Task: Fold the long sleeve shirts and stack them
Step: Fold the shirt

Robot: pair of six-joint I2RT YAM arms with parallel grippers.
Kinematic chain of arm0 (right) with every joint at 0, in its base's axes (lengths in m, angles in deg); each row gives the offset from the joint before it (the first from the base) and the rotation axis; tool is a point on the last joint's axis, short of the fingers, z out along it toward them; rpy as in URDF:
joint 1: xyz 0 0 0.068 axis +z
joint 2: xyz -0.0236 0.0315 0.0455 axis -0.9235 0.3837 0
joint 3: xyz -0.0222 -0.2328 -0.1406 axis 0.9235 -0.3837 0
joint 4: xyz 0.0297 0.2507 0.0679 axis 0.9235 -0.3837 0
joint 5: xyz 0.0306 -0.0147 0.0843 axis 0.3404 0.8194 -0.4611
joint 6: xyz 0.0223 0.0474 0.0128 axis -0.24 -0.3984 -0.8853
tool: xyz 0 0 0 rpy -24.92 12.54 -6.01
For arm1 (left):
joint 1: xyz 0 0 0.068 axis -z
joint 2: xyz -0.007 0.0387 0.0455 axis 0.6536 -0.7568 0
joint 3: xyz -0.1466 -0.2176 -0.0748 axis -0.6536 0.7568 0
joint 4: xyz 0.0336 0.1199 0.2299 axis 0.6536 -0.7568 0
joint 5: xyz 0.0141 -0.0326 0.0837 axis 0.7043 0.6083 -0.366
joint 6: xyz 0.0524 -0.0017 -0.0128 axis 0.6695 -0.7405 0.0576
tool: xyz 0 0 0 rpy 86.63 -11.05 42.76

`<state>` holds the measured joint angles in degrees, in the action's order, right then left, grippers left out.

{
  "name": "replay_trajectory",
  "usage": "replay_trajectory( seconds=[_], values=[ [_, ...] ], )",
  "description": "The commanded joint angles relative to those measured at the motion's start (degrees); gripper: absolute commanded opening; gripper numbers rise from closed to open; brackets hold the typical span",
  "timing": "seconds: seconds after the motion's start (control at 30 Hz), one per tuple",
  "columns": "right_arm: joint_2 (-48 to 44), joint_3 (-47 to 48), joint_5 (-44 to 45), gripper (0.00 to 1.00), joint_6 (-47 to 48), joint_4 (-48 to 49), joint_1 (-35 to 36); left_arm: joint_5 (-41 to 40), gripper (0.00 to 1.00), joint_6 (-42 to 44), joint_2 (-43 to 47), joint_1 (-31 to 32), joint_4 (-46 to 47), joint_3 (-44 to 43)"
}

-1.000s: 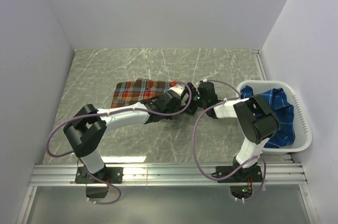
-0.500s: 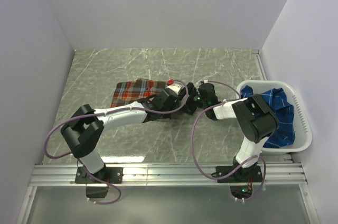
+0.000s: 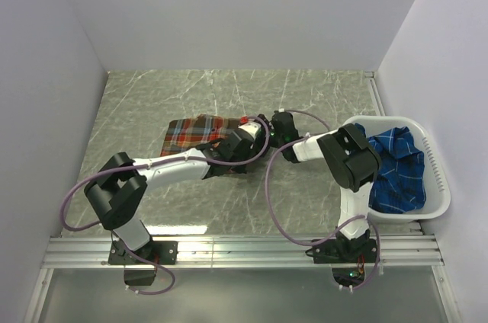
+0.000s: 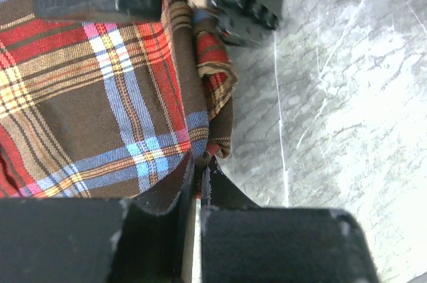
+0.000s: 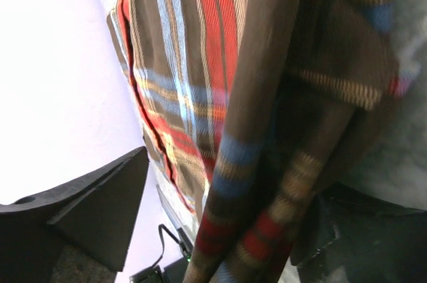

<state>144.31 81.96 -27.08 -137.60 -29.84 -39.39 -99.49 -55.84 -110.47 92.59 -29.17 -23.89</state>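
Observation:
The red-orange plaid shirt (image 3: 197,131) lies folded on the marble table, left of centre. My left gripper (image 3: 245,139) sits at the shirt's right edge, shut on a pinch of its hem (image 4: 212,144); in the left wrist view the two fingers meet at the gripper (image 4: 199,165) with cloth between them. My right gripper (image 3: 273,129) faces it from the right, open, and a hanging fold of the red plaid shirt (image 5: 267,163) fills the gap between its fingers (image 5: 93,209). The blue plaid shirt (image 3: 393,169) lies bunched in the basket.
A white plastic basket (image 3: 436,164) stands at the right edge of the table, against the side wall. Both arms meet over the table's middle, their cables looping toward the front. White walls close in the left, back and right sides.
My right gripper has moved left onto the shirt's right edge and its jaws have narrowed a little. The left gripper stays shut on the hem.

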Motion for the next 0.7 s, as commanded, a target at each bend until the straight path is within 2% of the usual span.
replay_trajectory(
  seconds=[0.0,0.1,0.2,0.23,0.3,0.33,0.37,0.4,0.43,0.47,0.5,0.53,0.57,0.63,0.67],
  values=[
    [2.5,2.3,0.9,0.79,1.3,-1.1,0.9,3.0,0.06,-1.6,3.4,0.0,3.1,0.9],
    [3.8,3.2,0.7,0.70,2.0,-1.6,1.3,3.9,0.07,-1.7,3.1,0.1,3.4,0.8],
    [4.8,4.1,0.2,0.56,3.5,-2.3,1.4,4.0,0.08,-1.4,3.7,0.2,3.8,1.3],
    [4.9,4.6,0.1,0.47,4.0,-2.6,1.5,4.1,0.08,-1.5,4.0,0.2,3.9,1.5],
    [4.8,5.3,0.2,0.37,6.1,-3.9,1.3,4.4,0.12,-2.0,4.9,0.1,3.6,1.4],
    [5.0,6.6,0.1,0.26,7.2,-4.8,1.3,3.9,0.15,-2.3,5.2,0.1,2.4,0.9],
    [5.0,7.6,0.0,0.21,9.7,-7.4,1.3,3.7,0.21,-2.7,5.7,-0.1,1.4,-0.3],
    [4.9,8.6,-0.1,0.17,11.3,-8.7,1.2,3.4,0.24,-2.8,6.0,-0.2,0.5,-1.1],
    [5.0,9.5,-0.2,0.08,12.9,-10.2,1.1,3.1,0.27,-3.0,6.4,-0.5,-1.5,-1.9],
    [5.1,11.7,-0.6,0.03,16.3,-13.1,1.0,2.7,0.41,-3.3,7.5,-1.5,-2.3,-3.4],
    [5.2,12.9,-0.8,0.00,18.0,-14.8,0.8,2.7,0.46,-3.3,8.3,-2.3,-3.0,-4.1],
    [5.1,14.8,-0.8,0.00,19.7,-16.4,0.5,2.9,0.52,-3.4,9.1,-3.2,-4.6,-5.1],
    [4.9,15.5,-0.7,0.00,23.0,-18.9,0.1,3.6,0.62,-3.4,11.1,-5.8,-5.3,-5.5],
    [4.3,17.9,-0.2,0.00,26.7,-22.0,-0.3,4.9,0.69,-3.5,13.5,-9.2,-6.2,-5.9],
    [4.4,19.1,0.2,0.00,31.0,-26.4,-0.8,6.7,0.74,-3.7,15.6,-13.1,-7.3,-6.2]
  ],
)
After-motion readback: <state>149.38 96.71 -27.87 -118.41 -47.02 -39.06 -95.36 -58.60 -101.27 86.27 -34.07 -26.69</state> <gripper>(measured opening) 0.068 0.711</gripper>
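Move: The right hand's open jaws already straddle the shirt's right edge; the spot to be pinched is level with its hand point, about 1 cm to its left and 2 cm lower. The left hand still holds the shirt's near right corner at its hand point, and that edge spot lies roughly 8 cm ahead, 2 cm to its right and 4 cm below. The shirt's body spreads to the left, its middle some 15 cm left of the right hand, 2 cm back and 4 cm below. The right hand sinks a good 2 cm around the shirt's right edge and shuts on it, then, keeping the pinch, eases about 2 cm forward and a little up while its wrist swings counter-clockwise. The left hand stays nearly still with the near right corner until the right fingers are closing, then opens wide, lets the corner go and rises quickly by about 7 cm, veering forward and left over the shirt towards the end. ##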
